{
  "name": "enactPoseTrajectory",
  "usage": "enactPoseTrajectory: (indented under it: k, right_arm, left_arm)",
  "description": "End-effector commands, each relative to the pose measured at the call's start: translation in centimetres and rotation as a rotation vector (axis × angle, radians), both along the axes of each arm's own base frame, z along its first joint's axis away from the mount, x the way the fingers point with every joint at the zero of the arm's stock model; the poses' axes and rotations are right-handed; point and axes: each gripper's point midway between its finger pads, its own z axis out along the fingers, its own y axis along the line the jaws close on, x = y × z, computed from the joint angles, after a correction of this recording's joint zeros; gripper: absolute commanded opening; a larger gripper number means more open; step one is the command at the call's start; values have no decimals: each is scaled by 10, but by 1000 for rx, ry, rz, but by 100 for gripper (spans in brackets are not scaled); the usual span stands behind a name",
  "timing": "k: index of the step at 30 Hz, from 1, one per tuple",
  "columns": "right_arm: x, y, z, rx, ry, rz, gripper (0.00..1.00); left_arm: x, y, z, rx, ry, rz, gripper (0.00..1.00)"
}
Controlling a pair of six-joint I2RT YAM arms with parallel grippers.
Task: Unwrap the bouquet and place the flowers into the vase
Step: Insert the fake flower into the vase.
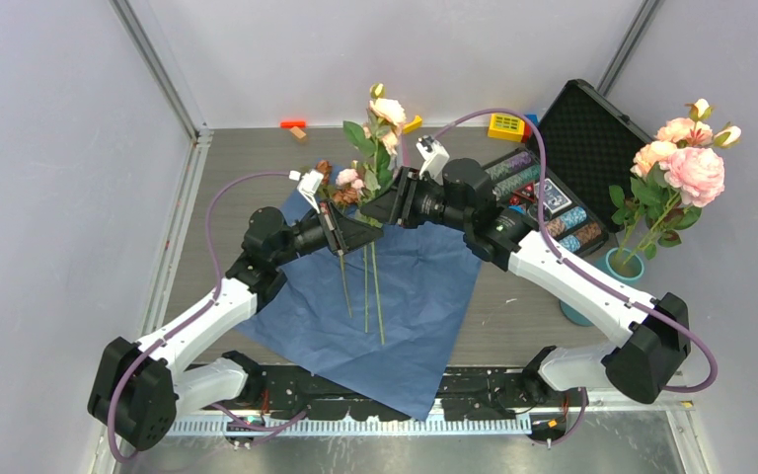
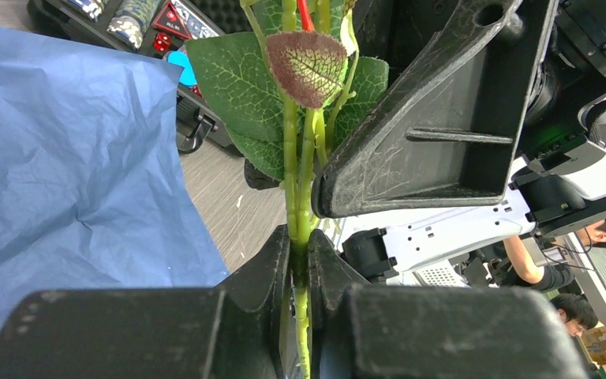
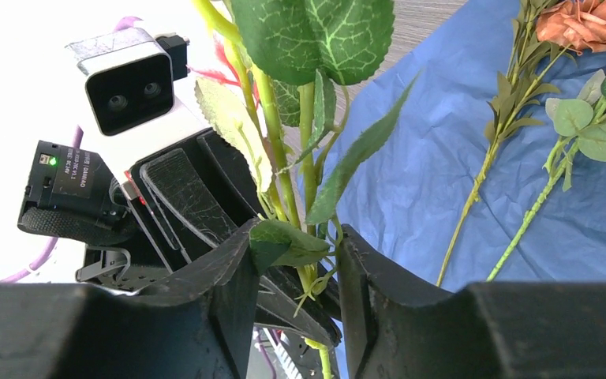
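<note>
The blue wrapping paper (image 1: 410,296) lies spread flat on the table. My left gripper (image 1: 347,229) (image 2: 300,241) is shut on the green stems of upright flowers (image 1: 385,111), whose stems (image 1: 365,296) hang below it over the paper. My right gripper (image 1: 380,209) (image 3: 296,237) is open around the same stems (image 3: 308,142), just above the left one. A leaf (image 3: 284,243) lies between its jaws, with gaps on both sides. More flowers (image 1: 343,183) (image 3: 513,103) lie on the paper. The teal vase (image 1: 624,265) at the right holds pink roses (image 1: 691,170).
An open black case (image 1: 592,138) with poker chips (image 1: 553,212) stands at the back right beside the right arm. A yellow block (image 1: 505,125) and small orange pieces (image 1: 293,125) lie at the table's far edge. Grey walls close in both sides.
</note>
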Motion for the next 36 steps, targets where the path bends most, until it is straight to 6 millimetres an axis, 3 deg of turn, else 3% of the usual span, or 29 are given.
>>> enactPoseTrajectory:
  k: [1, 8, 18, 23, 26, 31, 36]
  right_arm:
    - [3, 5, 37, 76, -74, -4, 42]
    - [4, 4, 35, 72, -75, -17, 30]
    - [6, -3, 35, 49, -97, -46, 1]
    - [7, -8, 33, 18, -111, -61, 0]
    - [7, -12, 30, -8, -118, -74, 0]
    - [8, -21, 24, -70, -137, -96, 0]
    - [12, -42, 18, -187, -185, -166, 0]
  left_arm:
    - [-6, -2, 32, -54, -102, -29, 0]
    - [-9, -2, 33, -54, -106, -43, 0]
    - [-7, -4, 29, -49, -83, -49, 0]
    - [-3, -5, 24, -32, -60, -36, 0]
    - [-1, -6, 20, -21, -46, -34, 13]
    - [1, -5, 17, 3, -43, -25, 46]
    - [3, 0, 13, 79, -68, 2, 75]
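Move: Between the right hand's half-open fingers runs the flower stem, practically at its hand point and lying fore and aft with the blooms forward. The left gripper pinches it about 5 cm back of there, 1 cm lower. On the cloth some 28 cm beneath the right hand lie the pale flower, 2 cm ahead and 4 cm left, and the brown flower, 5 cm ahead and 10 cm left. From the left hand, the stem is right in its grip. Closing on the stem just forward of the left gripper, the right hand stays almost in place until it has a pinch, then draws off to its right and down, about 2 cm each way, rolling some 10 degrees so its left side drops. The left hand holds nearly still, keeping its grip until the right's is shut, then opens wide and lets go of the stem. ##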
